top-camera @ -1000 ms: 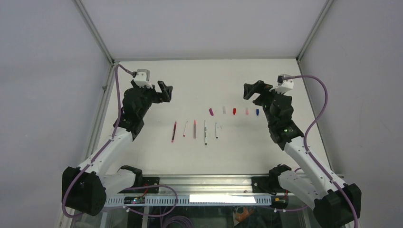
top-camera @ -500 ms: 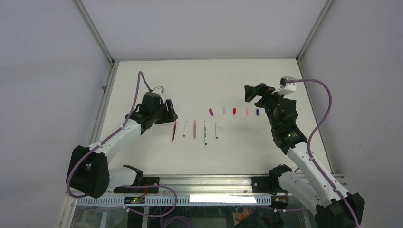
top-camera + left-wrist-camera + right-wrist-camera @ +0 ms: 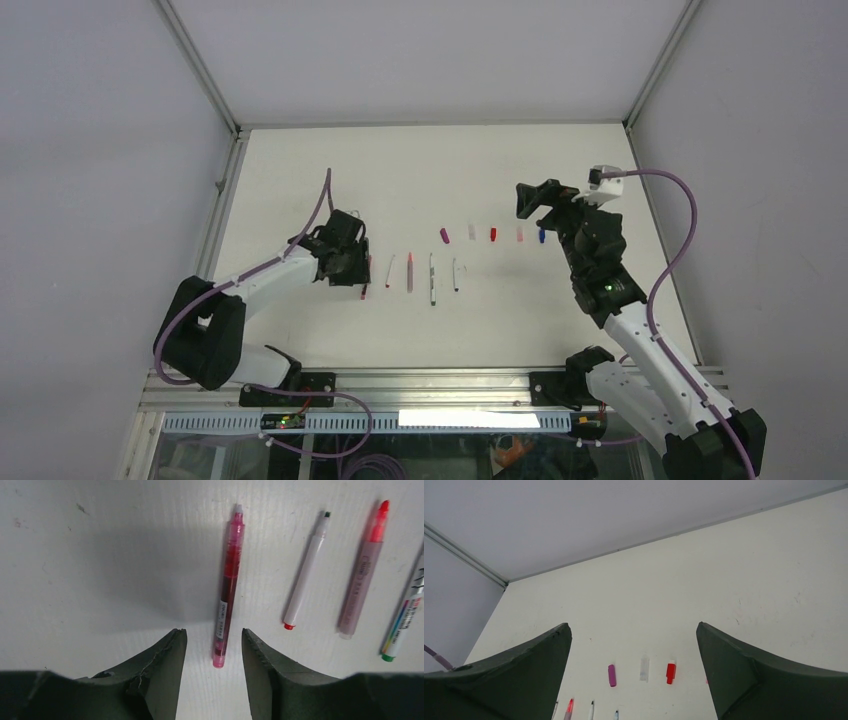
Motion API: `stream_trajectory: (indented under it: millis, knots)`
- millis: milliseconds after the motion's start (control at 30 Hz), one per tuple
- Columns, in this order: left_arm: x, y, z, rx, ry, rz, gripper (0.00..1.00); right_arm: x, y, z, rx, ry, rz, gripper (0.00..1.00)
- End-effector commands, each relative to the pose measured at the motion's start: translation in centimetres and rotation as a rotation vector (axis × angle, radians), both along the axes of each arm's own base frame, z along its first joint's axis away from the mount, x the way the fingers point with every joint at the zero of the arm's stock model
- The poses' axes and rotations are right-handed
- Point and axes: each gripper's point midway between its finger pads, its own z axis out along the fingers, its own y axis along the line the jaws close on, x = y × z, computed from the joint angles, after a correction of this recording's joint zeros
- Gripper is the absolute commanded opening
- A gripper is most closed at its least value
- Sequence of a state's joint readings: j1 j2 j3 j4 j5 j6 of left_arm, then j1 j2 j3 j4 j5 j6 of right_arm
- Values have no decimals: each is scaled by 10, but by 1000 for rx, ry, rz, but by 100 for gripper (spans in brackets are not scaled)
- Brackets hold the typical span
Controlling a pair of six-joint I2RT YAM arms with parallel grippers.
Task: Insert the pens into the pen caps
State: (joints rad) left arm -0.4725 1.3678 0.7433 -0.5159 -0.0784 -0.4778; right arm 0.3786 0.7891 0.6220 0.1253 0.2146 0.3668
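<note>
Five pens lie side by side mid-table. The dark red pen point(image 3: 366, 278) point(image 3: 227, 587) is leftmost, then a white one point(image 3: 306, 572), a pinkish-red one point(image 3: 362, 575) and a grey one point(image 3: 405, 620). My left gripper point(image 3: 355, 262) point(image 3: 212, 634) hangs low over the dark red pen, open, its jaws either side of the pen's near end with gaps showing. The pen caps sit in a row further back: magenta point(image 3: 444, 235) point(image 3: 612, 675), whitish point(image 3: 644, 669), red point(image 3: 671, 672), pale pink point(image 3: 519, 235), blue point(image 3: 541, 236). My right gripper point(image 3: 528, 200) point(image 3: 633, 625) is raised near them, wide open and empty.
A metal frame rail point(image 3: 222, 190) borders the white table at the front, and grey walls enclose the table's other sides. A purple cable point(image 3: 665, 250) loops off the right wrist.
The left arm swung down from the back left onto the dark red pen, and its jaws have narrowed around it. The right arm shifted only slightly.
</note>
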Motion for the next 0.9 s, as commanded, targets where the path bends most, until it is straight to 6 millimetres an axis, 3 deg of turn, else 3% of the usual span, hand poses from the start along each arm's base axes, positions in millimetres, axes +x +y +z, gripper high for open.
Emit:
stream_trajectory:
  millis: [0, 567, 633, 767, 867]
  knots:
    - [-3, 3, -1, 68, 35, 23, 46, -1, -5, 4, -8, -27, -25, 99]
    - [-7, -15, -20, 83, 103, -68, 45, -3, -10, 3, -14, -27, -48, 99]
    - [-8, -18, -24, 86, 116, -83, 38, -3, -12, 3, -16, -26, -54, 99]
    - [-11, -21, -32, 93, 143, -101, 4, -4, -15, 2, -18, -24, -69, 99]
    - [-12, -23, -35, 90, 142, -116, 0, -2, -14, 0, -17, -16, -70, 99]
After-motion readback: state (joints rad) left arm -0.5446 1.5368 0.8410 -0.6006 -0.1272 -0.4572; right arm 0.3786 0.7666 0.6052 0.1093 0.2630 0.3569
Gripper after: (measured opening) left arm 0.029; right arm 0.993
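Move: The red pen lies just below the half-open left fingers: its middle is about 3 cm ahead, 2 cm to the right and 2 cm down, with its rear end nearly between them. The slim white pen sits roughly 7 cm to the right of the red pen's middle and 2 cm farther out, the pink highlighter some 13 cm to the right of it and 2 cm farther out. From the right hand the red pen is about 50 cm left, 4 cm back and 26 cm down. Lower the left gripper about 2 cm over the red pen's rear part, easing back a little at first and tipping the wrist roughly 10 degrees so the fingers point more steeply down. Then ease it about 1.5 cm to the right at nearly the same height while closing the half-open fingers almost fully, pinching the pen's barrel from both sides near the label. ##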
